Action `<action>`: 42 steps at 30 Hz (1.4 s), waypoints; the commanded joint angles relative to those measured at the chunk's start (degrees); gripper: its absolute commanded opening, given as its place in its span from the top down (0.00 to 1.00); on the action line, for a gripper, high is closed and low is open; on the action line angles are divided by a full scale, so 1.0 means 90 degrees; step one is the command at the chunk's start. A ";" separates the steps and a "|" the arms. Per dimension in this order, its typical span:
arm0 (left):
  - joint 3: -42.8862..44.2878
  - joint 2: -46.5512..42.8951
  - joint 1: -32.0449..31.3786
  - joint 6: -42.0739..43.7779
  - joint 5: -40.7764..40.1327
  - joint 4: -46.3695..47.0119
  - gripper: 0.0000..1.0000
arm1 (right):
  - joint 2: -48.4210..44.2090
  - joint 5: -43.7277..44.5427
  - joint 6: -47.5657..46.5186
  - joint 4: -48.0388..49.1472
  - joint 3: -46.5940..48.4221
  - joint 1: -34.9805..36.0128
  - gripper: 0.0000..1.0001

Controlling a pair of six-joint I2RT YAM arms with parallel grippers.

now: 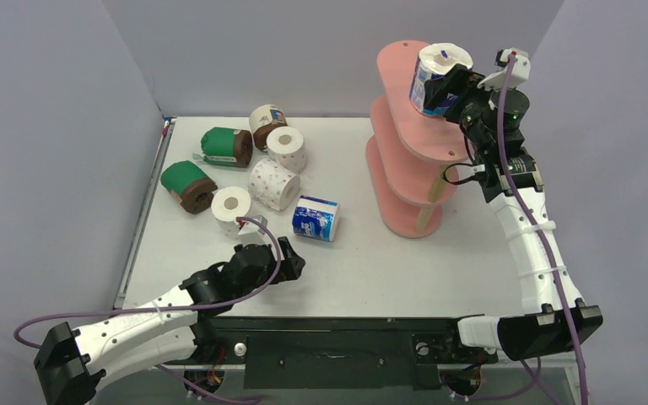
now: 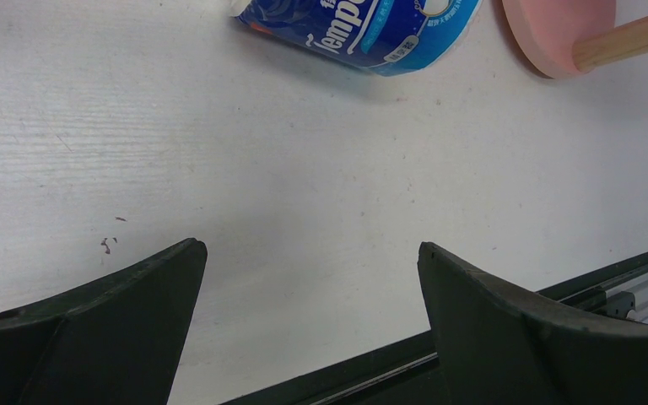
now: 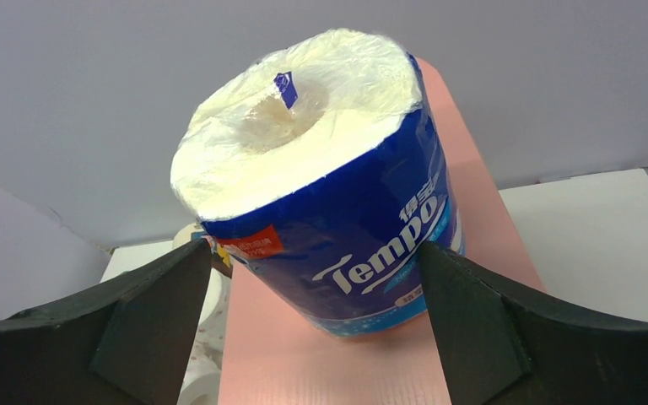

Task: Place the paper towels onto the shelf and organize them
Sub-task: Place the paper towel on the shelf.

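Note:
A blue-white wrapped paper towel roll (image 1: 435,78) (image 3: 321,194) stands upright on the top board of the pink shelf (image 1: 396,72) (image 3: 329,363). My right gripper (image 1: 457,84) (image 3: 316,249) is open, its fingertips at the roll's near side, not gripping it. A second blue-white roll (image 1: 315,218) (image 2: 363,25) lies on the table. My left gripper (image 1: 295,257) (image 2: 312,249) hovers open and empty just in front of it. Two plain white rolls, one white pink-dotted roll (image 1: 274,184), two green-wrapped rolls (image 1: 227,145) and a cream-wrapped brown roll (image 1: 266,122) lie at the back left.
The shelf's bottom board (image 2: 557,34) and a wooden post (image 2: 633,38) show at the upper right of the left wrist view. The table's near edge with its black rail (image 1: 346,325) runs just in front of the left gripper. Grey walls enclose the table.

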 commanded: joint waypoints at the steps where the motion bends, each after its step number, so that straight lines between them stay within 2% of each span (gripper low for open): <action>1: 0.0039 0.0047 0.0028 0.0028 0.0088 0.0325 0.03 | 0.0275 0.0172 -0.0114 -0.0039 0.0476 0.0063 0.12; 17: 0.0162 0.0163 0.0126 0.0117 0.0068 0.0278 0.03 | 0.1171 0.0331 -0.0257 -0.0281 0.1371 0.0342 0.13; 24: 0.0227 0.0265 0.0187 0.0181 0.0096 0.0272 0.04 | 0.1453 0.0807 -0.0249 -0.0377 0.1606 0.0340 0.13; 42: 0.0294 0.0446 0.0366 0.0251 0.0225 0.0331 0.03 | 0.2103 0.0810 -0.0314 -0.0523 0.2240 0.0319 0.13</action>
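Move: The upright paper towel stands on the top shelf right in front of the right hand, its middle about 4 cm ahead, 1 cm left and nearly level. The far end of the top shelf is roughly 23 cm ahead of this hand and 4 cm left, some 6 cm below it, and the shelf's near end about 12 cm back and 3 cm right. From the left hand that paper towel lies about 27 cm ahead, 30 cm right and 32 cm above. The right hand keeps its nearly wide-open fingers against the near side of the paper towel and pushes it forward along the top shelf towards the far end, going about 8 cm and edging some 2 cm left in the first half. Along the way it sinks a little over 1 cm while the fingers tip down by about 5 degrees and barely change their gap. ##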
